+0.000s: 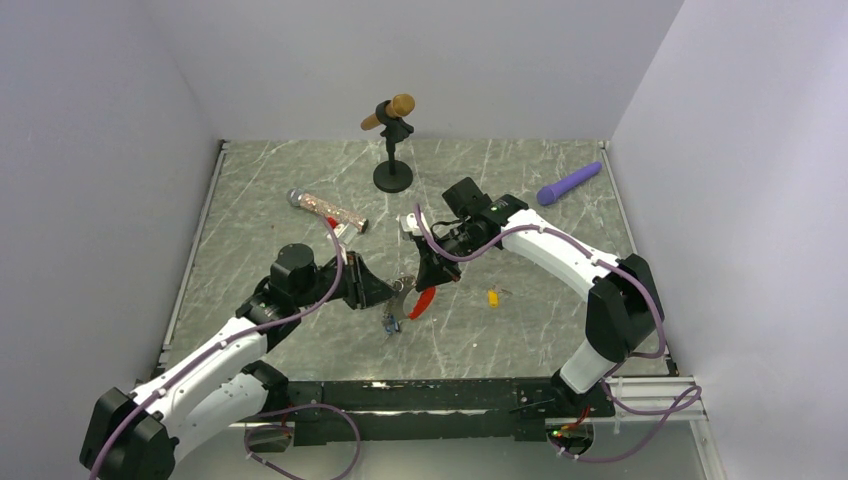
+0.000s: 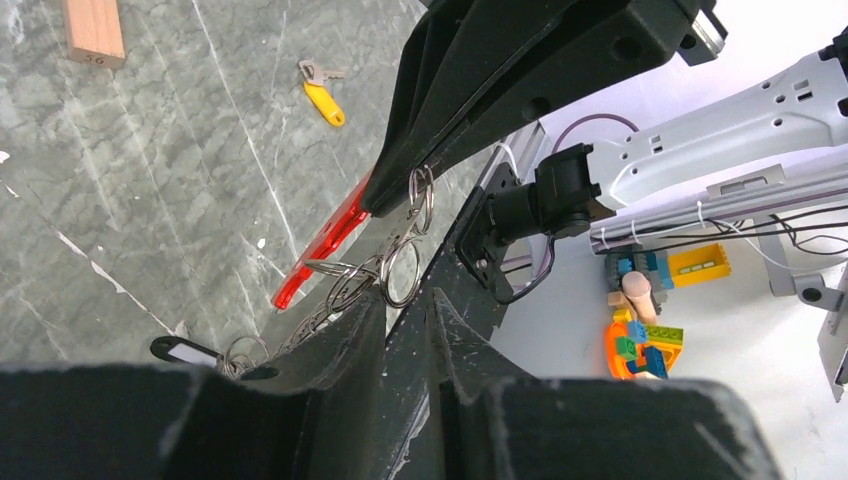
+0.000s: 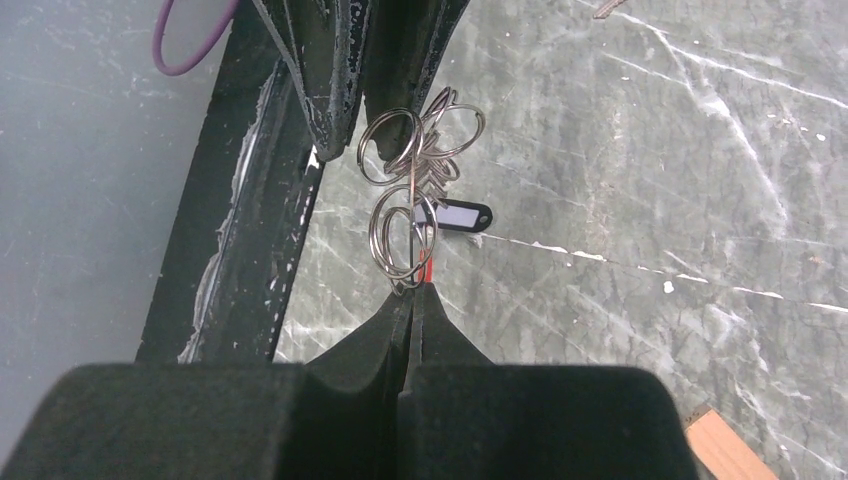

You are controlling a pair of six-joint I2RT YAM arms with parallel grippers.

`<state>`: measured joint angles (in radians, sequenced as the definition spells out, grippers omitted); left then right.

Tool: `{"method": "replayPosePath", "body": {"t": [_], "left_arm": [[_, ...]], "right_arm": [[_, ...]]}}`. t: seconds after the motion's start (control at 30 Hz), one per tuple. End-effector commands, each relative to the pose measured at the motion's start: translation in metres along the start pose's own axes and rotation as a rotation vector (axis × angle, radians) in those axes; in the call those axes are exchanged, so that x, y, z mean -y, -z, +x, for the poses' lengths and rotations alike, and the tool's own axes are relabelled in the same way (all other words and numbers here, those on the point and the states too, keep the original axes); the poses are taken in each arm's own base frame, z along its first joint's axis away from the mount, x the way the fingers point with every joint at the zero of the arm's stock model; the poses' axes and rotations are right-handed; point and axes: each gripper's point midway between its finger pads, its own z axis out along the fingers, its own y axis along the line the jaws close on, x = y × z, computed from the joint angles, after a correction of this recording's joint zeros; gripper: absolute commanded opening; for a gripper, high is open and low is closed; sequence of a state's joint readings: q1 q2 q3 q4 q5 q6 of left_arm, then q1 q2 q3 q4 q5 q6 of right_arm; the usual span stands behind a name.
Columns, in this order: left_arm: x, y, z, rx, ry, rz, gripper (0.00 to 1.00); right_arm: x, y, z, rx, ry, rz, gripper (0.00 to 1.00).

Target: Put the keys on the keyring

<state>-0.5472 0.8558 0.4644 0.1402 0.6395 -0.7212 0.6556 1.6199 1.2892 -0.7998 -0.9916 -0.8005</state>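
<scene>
The keyring is a string of silvery rings (image 3: 400, 230) with a red fob (image 2: 325, 240). My right gripper (image 3: 412, 290) is shut on its top ring and holds it above the table, with the fob hanging beside the pads. My left gripper (image 2: 405, 292) faces it with the jaws a narrow gap apart, and one ring (image 2: 402, 272) sits at the fingertips. A black-tagged key (image 3: 455, 217) hangs low on the rings. The yellow key (image 1: 492, 297) lies on the table to the right.
A microphone on a black stand (image 1: 392, 150) is at the back. A glittery microphone (image 1: 328, 210) lies at the left and a purple stick (image 1: 570, 183) at the back right. A wooden block (image 2: 95, 30) lies on the marble.
</scene>
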Motion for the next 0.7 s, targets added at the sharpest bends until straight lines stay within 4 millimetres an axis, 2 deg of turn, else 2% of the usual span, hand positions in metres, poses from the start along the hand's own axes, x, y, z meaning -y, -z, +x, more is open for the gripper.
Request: {"method": "replayPosePath", "body": {"t": [0.0, 0.2, 0.4, 0.67], "left_arm": [[0.002, -0.002, -0.01, 0.044, 0.008, 0.001, 0.25], [-0.005, 0.001, -0.011, 0.049, -0.005, -0.045, 0.17], [-0.009, 0.002, -0.011, 0.036, -0.043, -0.075, 0.0], [-0.012, 0.008, -0.01, 0.005, -0.17, -0.099, 0.0]], "right_arm": [[-0.001, 0.004, -0.019, 0.044, 0.061, 0.0, 0.0], [-0.001, 0.003, -0.018, 0.037, 0.068, 0.001, 0.0], [-0.002, 0.001, -0.016, 0.03, 0.071, 0.001, 0.0], [-0.003, 0.0, -0.016, 0.032, 0.075, -0.004, 0.0]]}}
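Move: The small metal ring I want with my left hand is right at its part-open fingertips, about 1 cm to the right and level with it. Some 5 cm to that hand's right are my right fingertips, already pinching the other rings of the keyring. The red handle hangs about 6 cm to its right, 2 cm back and 4 cm lower; the black key tag hangs roughly 7 cm below. From my right hand, that ring is about 4 cm to the left. I shut my part-open left fingers fully, pinching the small ring between their tips, while that hand eases about 1 cm down and a little forward, then also draws about 1 cm left, away from my right hand. My right hand keeps its pinch on the keyring and stays nearly in place. ##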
